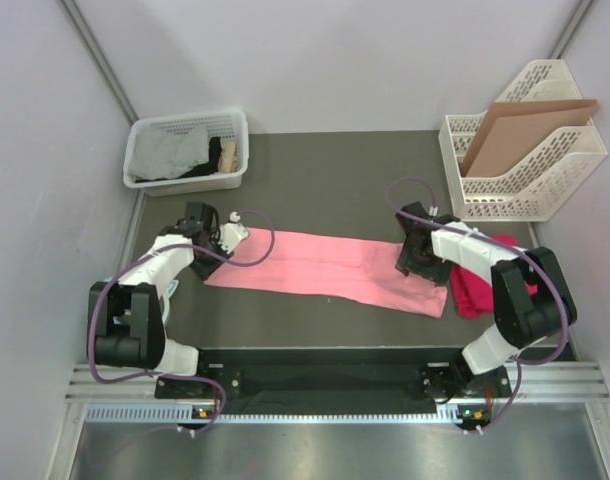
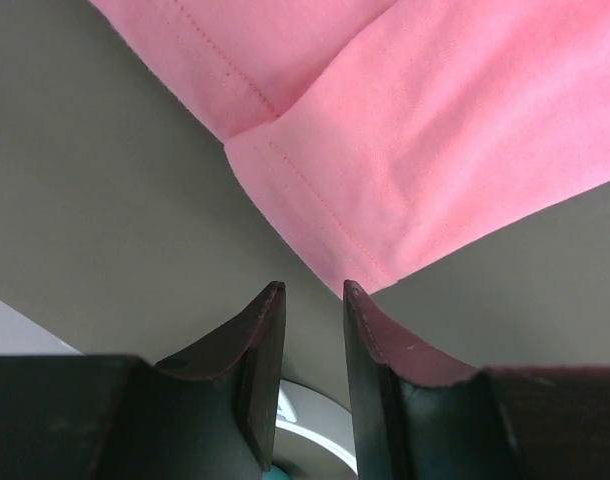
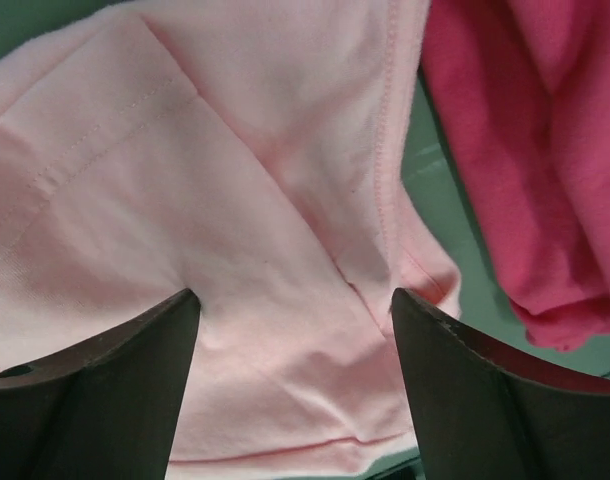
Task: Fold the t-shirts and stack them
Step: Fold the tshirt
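The light salmon-pink t-shirt (image 1: pixel 325 265) lies flat as a long folded strip across the dark table. My left gripper (image 1: pixel 220 245) sits at its left end. In the left wrist view the gripper (image 2: pixel 313 288) is open by a narrow gap with nothing in it, its tips just short of the shirt's hemmed corner (image 2: pixel 435 130). My right gripper (image 1: pixel 415 260) is over the strip's right end. The right wrist view shows it (image 3: pixel 295 295) wide open, straddling the pink cloth (image 3: pixel 235 200). The magenta-red t-shirt (image 1: pixel 475 290) (image 3: pixel 545 150) lies bunched just right of it.
A white basket (image 1: pixel 190 120) holding grey cloth stands at the back left. At the back right, a white file rack (image 1: pixel 525 195) holds a brown cardboard sheet (image 1: pixel 525 130). The arm bases and a metal rail (image 1: pixel 325 385) line the near edge.
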You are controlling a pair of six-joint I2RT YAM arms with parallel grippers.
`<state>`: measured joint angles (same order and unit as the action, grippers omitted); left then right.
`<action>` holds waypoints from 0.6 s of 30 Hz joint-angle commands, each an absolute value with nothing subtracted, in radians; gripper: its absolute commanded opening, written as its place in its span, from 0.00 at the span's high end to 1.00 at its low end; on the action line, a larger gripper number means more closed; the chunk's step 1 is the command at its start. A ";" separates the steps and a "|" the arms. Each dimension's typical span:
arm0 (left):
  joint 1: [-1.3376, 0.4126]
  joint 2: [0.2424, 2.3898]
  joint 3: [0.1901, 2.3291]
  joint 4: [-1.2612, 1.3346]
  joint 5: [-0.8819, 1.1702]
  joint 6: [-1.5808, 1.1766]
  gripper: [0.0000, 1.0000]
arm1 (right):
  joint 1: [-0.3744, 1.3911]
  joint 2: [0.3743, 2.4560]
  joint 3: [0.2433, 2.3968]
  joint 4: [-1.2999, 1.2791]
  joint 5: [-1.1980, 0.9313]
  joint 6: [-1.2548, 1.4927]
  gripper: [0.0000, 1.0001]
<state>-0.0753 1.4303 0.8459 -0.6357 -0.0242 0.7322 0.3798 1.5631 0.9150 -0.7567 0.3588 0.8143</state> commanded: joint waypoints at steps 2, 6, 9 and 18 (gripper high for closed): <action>-0.066 1.388 0.819 -0.606 -0.017 0.742 0.65 | 0.364 1.491 1.040 -0.838 0.362 0.755 0.22; -0.039 1.367 0.844 -0.586 -0.006 0.710 0.64 | 0.364 1.462 1.184 -0.859 0.301 0.703 0.20; 0.050 1.370 0.921 -0.632 0.133 0.661 0.63 | 0.365 1.463 1.224 -0.856 0.272 0.692 0.20; 0.277 1.597 1.199 -0.868 0.546 0.600 0.62 | 0.385 1.388 1.054 -0.726 0.203 0.696 0.19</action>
<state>0.2070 1.5002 1.0950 -0.7429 0.3088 0.6388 0.3779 1.4532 1.1305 -0.7860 0.2501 0.7074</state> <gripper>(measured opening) 0.375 0.808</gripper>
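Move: The right hand is down on the pink t-shirt's right end, its cloth about 1 cm below the hand point; the end's edge is some 4 cm to the right, neither ahead nor back. The red shirt lies about 14 cm right and 2 cm ahead. For the left hand, the pink t-shirt's left end is about 4 cm ahead, 3 cm right and 3 cm lower; the laundry basket stands roughly 26 cm ahead and 3 cm left, the headphones some 11 cm left and 6 cm back. The right fingers, spread wide, come free of the pink t-shirt's right end as that hand climbs about 10 cm while going forward and a little left, then eases slightly back and down. After barely moving at first, the left hand rises about 5 cm and swings forward and left, clear of the pink t-shirt's left end, rolling its left side down and turning counter-clockwise; its fingers stay partly open. ##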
